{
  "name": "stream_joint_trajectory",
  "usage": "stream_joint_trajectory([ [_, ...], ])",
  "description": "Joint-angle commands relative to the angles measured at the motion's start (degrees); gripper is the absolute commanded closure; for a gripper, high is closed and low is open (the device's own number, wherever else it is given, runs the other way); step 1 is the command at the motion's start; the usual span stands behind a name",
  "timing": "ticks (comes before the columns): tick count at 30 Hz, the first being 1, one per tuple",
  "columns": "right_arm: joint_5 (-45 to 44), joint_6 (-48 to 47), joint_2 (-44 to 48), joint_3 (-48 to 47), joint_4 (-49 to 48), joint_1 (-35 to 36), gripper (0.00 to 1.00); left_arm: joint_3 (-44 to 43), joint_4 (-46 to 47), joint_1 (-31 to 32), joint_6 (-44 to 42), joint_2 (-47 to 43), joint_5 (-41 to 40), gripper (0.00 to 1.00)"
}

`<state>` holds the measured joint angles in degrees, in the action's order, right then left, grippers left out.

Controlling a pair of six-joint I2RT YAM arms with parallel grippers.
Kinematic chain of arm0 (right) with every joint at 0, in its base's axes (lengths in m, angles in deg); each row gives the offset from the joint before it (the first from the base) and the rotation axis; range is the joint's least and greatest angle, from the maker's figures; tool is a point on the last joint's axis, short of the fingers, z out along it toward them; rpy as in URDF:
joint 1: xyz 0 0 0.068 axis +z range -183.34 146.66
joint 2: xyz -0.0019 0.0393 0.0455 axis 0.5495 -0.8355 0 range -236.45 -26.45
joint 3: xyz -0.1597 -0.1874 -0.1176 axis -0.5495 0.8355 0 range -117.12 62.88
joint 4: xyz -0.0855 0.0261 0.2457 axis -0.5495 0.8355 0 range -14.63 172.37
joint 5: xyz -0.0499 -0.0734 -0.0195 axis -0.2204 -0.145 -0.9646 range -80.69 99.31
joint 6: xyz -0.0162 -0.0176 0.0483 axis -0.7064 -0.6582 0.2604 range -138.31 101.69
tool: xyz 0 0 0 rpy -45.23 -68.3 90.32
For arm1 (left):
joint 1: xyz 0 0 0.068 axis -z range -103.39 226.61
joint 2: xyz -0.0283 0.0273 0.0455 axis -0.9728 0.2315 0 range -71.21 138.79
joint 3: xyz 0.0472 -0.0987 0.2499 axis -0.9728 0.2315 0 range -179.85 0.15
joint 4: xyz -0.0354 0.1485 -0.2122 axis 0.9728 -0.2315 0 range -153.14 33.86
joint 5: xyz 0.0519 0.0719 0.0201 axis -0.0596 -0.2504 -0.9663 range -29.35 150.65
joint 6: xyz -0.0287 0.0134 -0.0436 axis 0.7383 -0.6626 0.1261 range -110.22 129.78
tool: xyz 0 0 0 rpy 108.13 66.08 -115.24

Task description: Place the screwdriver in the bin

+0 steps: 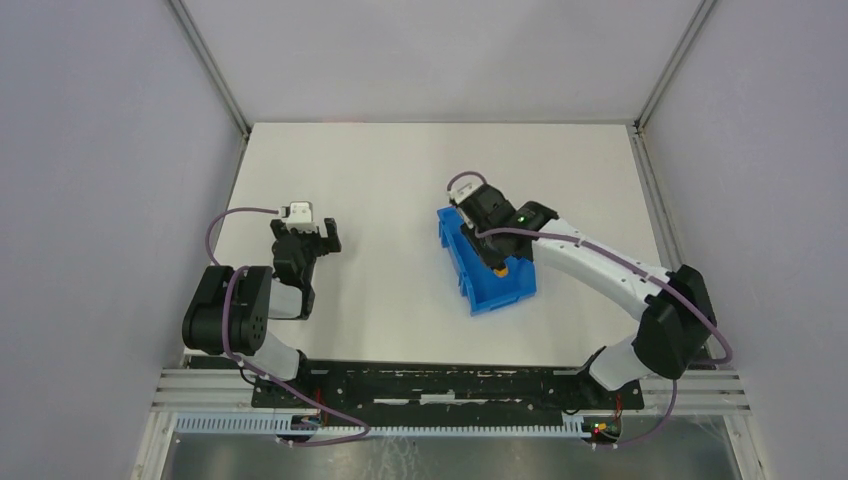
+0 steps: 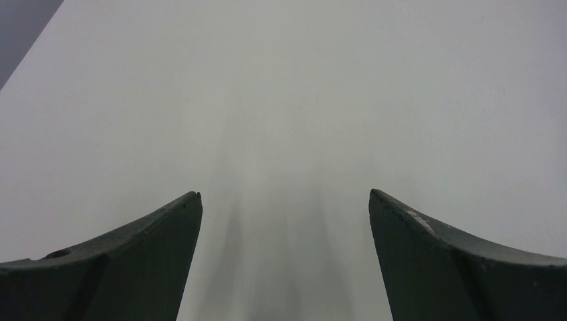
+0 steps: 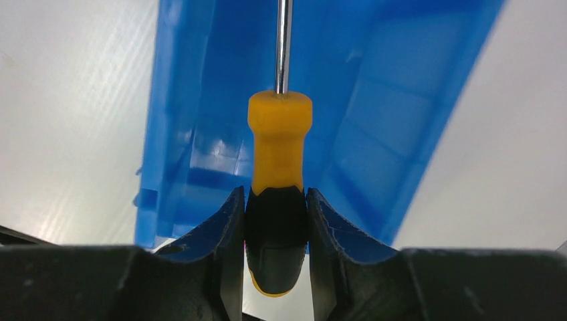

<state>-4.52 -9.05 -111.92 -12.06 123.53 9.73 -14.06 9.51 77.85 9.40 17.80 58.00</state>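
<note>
The screwdriver (image 3: pixel 279 140) has an orange-yellow and black handle and a thin metal shaft that points into the blue bin (image 3: pixel 374 100). My right gripper (image 3: pixel 274 191) is shut on the black end of the handle, with a finger pressed against each side. From above, the right gripper (image 1: pixel 497 260) hangs over the bin (image 1: pixel 462 265), and only a bit of the orange screwdriver (image 1: pixel 501 268) shows under it. My left gripper (image 1: pixel 322 240) stands open on the left of the table, far from the bin. In its own view the left gripper (image 2: pixel 284 197) has nothing between its fingers.
The white table (image 1: pixel 400 180) is enclosed by grey walls at the back and both sides. The bin lies at an angle right of centre. The arm bases sit on a black rail (image 1: pixel 430 385) at the near edge.
</note>
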Motion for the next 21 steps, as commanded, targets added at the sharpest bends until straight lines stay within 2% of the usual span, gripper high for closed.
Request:
stream_joint_trajectory([
  [1,-1.74,-0.59,-2.16,8.28,-11.98,0.85,1.0,-0.2,1.24,-0.27,1.88,-0.94,0.29,0.0],
  [6,-1.56,-1.84,-7.02,14.54,-21.02,0.83,1.0,-0.13,1.26,-0.27,1.88,-0.95,0.29,0.0],
  [7,-1.4,-1.72,-8.01,15.27,-22.39,0.88,0.97,-0.19,1.28,-0.27,1.88,-0.95,0.28,0.0],
  [8,-1.05,-1.84,-8.93,16.13,-23.5,0.77,0.92,-0.2,1.24,-0.27,1.88,-0.95,0.29,0.0],
  [10,-0.99,-1.8,-10.32,16.59,-24.08,0.77,0.74,-0.19,1.26,-0.27,1.88,-0.95,0.29,0.0],
  [13,-1.56,-1.66,-10.24,15.7,-22.89,0.78,0.56,-0.16,1.24,-0.25,1.88,-0.95,0.29,0.0],
  [16,-2.75,-1.68,-7.38,13.86,-20.84,0.8,0.47,-0.19,1.31,-0.26,1.88,-0.95,0.28,0.0],
  [21,-6.32,-2.28,1.5,9.06,-16.48,0.83,0.41,-0.14,1.26,-0.27,1.88,-0.9,0.34,0.0],
])
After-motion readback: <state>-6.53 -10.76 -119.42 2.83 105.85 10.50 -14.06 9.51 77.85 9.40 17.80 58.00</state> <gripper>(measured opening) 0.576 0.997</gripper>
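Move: The right hand still grips the screwdriver by its black handle, over the near half of the blue bin. The bin's middle lies about 7 cm ahead of this hand, roughly level with it sideways and some 12 cm below. From the idle left hand the bin's middle is about 46 cm to the right, 4 cm back and 3 cm lower. Right hand lowers the screwdriver about 13 cm into the bin, opens to release it, then rises 3 cm. ##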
